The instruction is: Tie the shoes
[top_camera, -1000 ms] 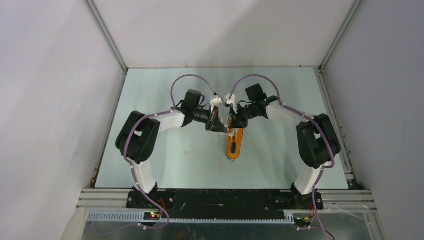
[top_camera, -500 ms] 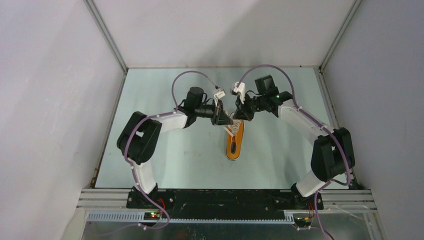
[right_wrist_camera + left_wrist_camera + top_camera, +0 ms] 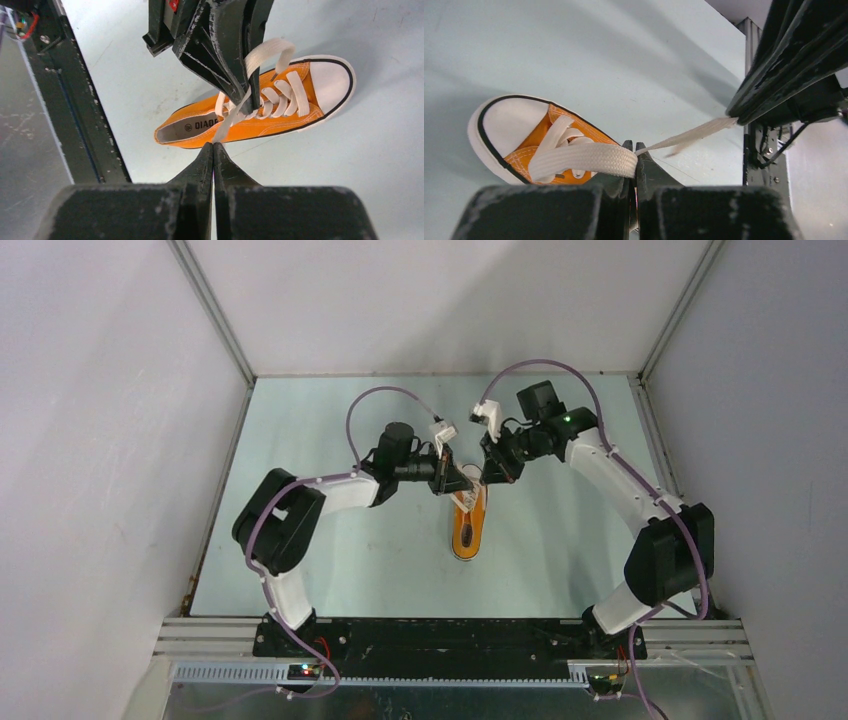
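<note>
The orange shoe lies on the table with its white toe cap toward the far wall. My left gripper is shut on a wide white lace loop that comes up from the eyelets. A thin, taut lace runs from those jaws to the right gripper. My right gripper is shut on that lace strand, which runs down to the left gripper's fingers. In the top view, the left gripper and right gripper hang close together above the shoe's toe end.
The pale green table is walled by grey panels on three sides. A black frame rail runs along the near edge by the arm bases. Purple cables arch over both wrists.
Both grippers have shifted right and toward the far wall above the shoe. The right arm's elbow swung outward to the right. The lace between the two grippers is now stretched tight.
</note>
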Robot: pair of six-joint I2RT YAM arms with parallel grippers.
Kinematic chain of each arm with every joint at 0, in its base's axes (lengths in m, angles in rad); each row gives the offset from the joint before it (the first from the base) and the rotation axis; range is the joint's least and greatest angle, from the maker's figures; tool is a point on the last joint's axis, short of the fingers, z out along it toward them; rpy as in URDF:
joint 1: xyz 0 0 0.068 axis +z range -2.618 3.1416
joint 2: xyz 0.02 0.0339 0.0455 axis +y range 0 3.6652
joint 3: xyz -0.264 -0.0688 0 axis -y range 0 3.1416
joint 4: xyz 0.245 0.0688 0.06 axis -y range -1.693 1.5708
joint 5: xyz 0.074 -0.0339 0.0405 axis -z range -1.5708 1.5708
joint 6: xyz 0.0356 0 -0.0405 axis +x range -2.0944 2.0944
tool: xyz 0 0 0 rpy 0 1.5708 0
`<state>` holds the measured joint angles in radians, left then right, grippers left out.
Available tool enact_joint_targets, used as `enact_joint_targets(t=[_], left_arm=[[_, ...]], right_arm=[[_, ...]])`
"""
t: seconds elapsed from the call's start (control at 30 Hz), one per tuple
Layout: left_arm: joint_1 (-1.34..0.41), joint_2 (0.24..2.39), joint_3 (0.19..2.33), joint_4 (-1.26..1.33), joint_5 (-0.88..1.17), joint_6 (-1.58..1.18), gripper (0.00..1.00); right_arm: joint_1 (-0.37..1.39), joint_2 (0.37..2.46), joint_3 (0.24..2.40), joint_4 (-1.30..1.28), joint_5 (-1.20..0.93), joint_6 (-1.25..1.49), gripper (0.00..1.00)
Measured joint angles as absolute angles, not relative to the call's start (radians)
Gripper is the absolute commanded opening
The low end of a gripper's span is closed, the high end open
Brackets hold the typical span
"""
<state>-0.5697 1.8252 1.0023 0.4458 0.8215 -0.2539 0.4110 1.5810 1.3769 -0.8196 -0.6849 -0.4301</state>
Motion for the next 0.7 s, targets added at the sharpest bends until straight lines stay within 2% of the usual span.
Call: enact_joint_targets(t=[0.43, 0.5, 0.6, 0.7], left_arm=[[-0.595, 1.812, 1.002, 0.41, 0.682, -0.229, 0.07], [-0.598, 1.812, 1.002, 0.414, 0.68, -0.238, 0.07], [-0.601, 1.812, 1.002, 0.414, 0.67, -0.239, 0.06], [-0.601, 1.812, 1.002, 0.394, 0.652, -0.233, 0.07]], right_arm=[[0.344, 1.662, 1.42, -0.91, -0.869, -0.223, 0.0], [0.342, 1.665, 1.417, -0.897, -0.879, -0.187, 0.05], [0.334, 1.666, 1.412, -0.875, -0.871, -0.167, 0.22], [0.308, 1.654, 1.385, -0.82, -0.813, -0.186, 0.35]])
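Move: The right hand holds one lace end above the shoe, whose middle is about 6 cm back, 3 cm to its left and 13 cm below. The lace loop pinched in the left fingers is roughly 4 cm left, 1 cm back and 5 cm below the right hand; the toe cap is 3 cm ahead, 2 cm left and 13 cm below. From the left hand, the shoe's middle is some 5 cm back, 1 cm left and 8 cm below. Left still pinching, right rolls about 20 degrees easing back, then forward 2 cm, opening to free its lace. ##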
